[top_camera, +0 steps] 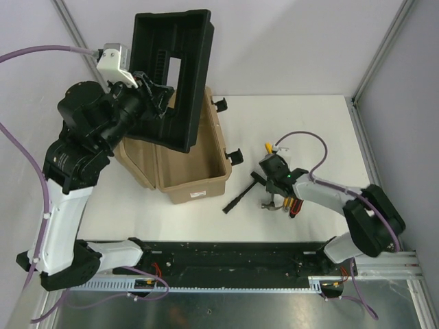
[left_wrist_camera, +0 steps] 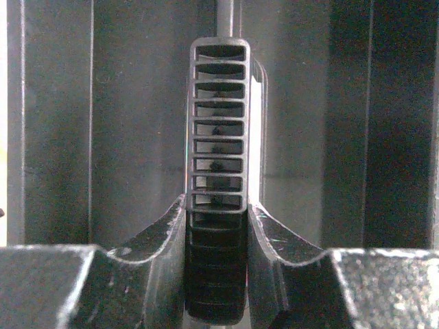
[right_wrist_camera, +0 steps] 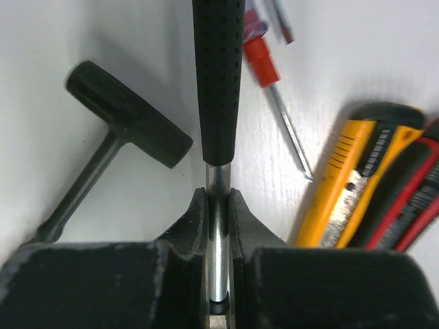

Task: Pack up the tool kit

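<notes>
The tan toolbox stands open at the table's left. My left gripper is shut on the ribbed handle of the black inner tray and holds it tilted up above the box's far end. My right gripper is shut on the hammer's silver shaft, just below its black grip, low over the table. The hammer head shows below the gripper. A yellow knife and a red-black handled tool lie right of it, and a red screwdriver lies beyond.
A black mallet lies on the table between the box and my right gripper; it also shows in the right wrist view. The box's black latches stick out toward the tools. A black rail runs along the near edge.
</notes>
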Available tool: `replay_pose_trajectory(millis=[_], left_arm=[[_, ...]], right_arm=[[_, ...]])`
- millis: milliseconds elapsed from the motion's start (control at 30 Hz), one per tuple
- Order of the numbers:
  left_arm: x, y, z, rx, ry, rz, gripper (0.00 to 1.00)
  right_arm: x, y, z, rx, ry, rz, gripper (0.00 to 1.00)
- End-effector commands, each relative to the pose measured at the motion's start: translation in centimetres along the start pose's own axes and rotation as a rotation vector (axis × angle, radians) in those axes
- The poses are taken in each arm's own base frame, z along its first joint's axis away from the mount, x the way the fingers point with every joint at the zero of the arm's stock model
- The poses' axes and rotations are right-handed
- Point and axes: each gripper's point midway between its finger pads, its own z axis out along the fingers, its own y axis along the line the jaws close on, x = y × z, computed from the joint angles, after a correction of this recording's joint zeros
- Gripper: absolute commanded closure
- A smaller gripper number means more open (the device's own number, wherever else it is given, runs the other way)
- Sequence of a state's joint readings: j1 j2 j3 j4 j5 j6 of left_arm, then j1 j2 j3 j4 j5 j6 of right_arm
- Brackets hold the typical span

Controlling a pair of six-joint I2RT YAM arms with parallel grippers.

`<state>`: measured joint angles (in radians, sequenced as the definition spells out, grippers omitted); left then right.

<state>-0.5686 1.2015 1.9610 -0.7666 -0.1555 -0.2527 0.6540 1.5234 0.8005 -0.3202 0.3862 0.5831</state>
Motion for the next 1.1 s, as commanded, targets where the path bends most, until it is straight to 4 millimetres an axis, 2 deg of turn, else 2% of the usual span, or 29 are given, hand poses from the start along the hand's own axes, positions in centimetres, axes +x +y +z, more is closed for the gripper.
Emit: replay_pose_trajectory(millis=[0,133,300,400,500,667,800,933,1067], left_arm=[[-4.4,-2.0,-1.1,0.098,-0.135,0.0,1.0],[-4.8,-1.7,-1.2,0.078,-0.149,0.002,1.0],[-5.4,-1.3,-1.7,0.058,-0.171,-0.001,1.0],[-6.0,-0.8,-2.4,0.029,-0.192,-0.005,1.0],[-6.6,-0.2,-3.2,0.004,-0.218,-0.012,1.0],[-7.2,0.4,-4.3,-0.025,-0.244,-0.022,1.0],[-7.7,0.6,-5.2,-0.029,-0.263,-0.027,1.0],[-8.0,1.0,-6.1,-0.044,-0.281,-0.028,1.0],[-8.4,1.7,-7.3,-0.07,-0.302,-0.025,1.0]], right_arm=[[-7.2,0.4,-5.4,-0.075,-0.203,0.084,1.0],[-12.1,1.9,-10.5,-0.201,-0.327,0.093,1.0],[-17.1,5.4,-16.8,-0.377,-0.458,0.085,1.0],[-19.1,8.4,-19.3,-0.486,-0.511,0.082,1.0],[-20.1,12.4,-20.6,-0.584,-0.545,0.059,1.0],[-21.3,19.7,-20.6,-0.702,-0.574,0.006,1.0],[-21.8,25.0,-19.0,-0.742,-0.563,-0.026,1.0],[-20.9,29.3,-15.8,-0.732,-0.524,-0.076,1.0],[-19.3,31.6,-11.5,-0.668,-0.451,-0.115,1.0]])
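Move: Ahead and to the left of the right hand, with the claw hammer already pinched at its shaft, the open toolbox's middle lies about 16 cm out, 30 cm left and 5 cm higher. Nearly level in height, the mallet's middle is some 11 cm left and 1 cm back, the small screwdriver 6 cm ahead and 1 cm right, the yellow knife 5 cm right and 2 cm back. From the left hand, holding the black tray, the toolbox is roughly 17 cm ahead, straight on, and 45 cm below. Hoisting the hammer steeply some 26 cm off the tool group, the right hand then sweeps left about 28 cm and slightly forward, over the toolbox's right wall, sinking around 6 cm at the end. Its fingers keep their pinch while the wrist tips the fingertips up and turns some 25 degrees counter-clockwise. The left hand keeps hold of the tray, pausing before easing it left, up and back a few centimetres. ##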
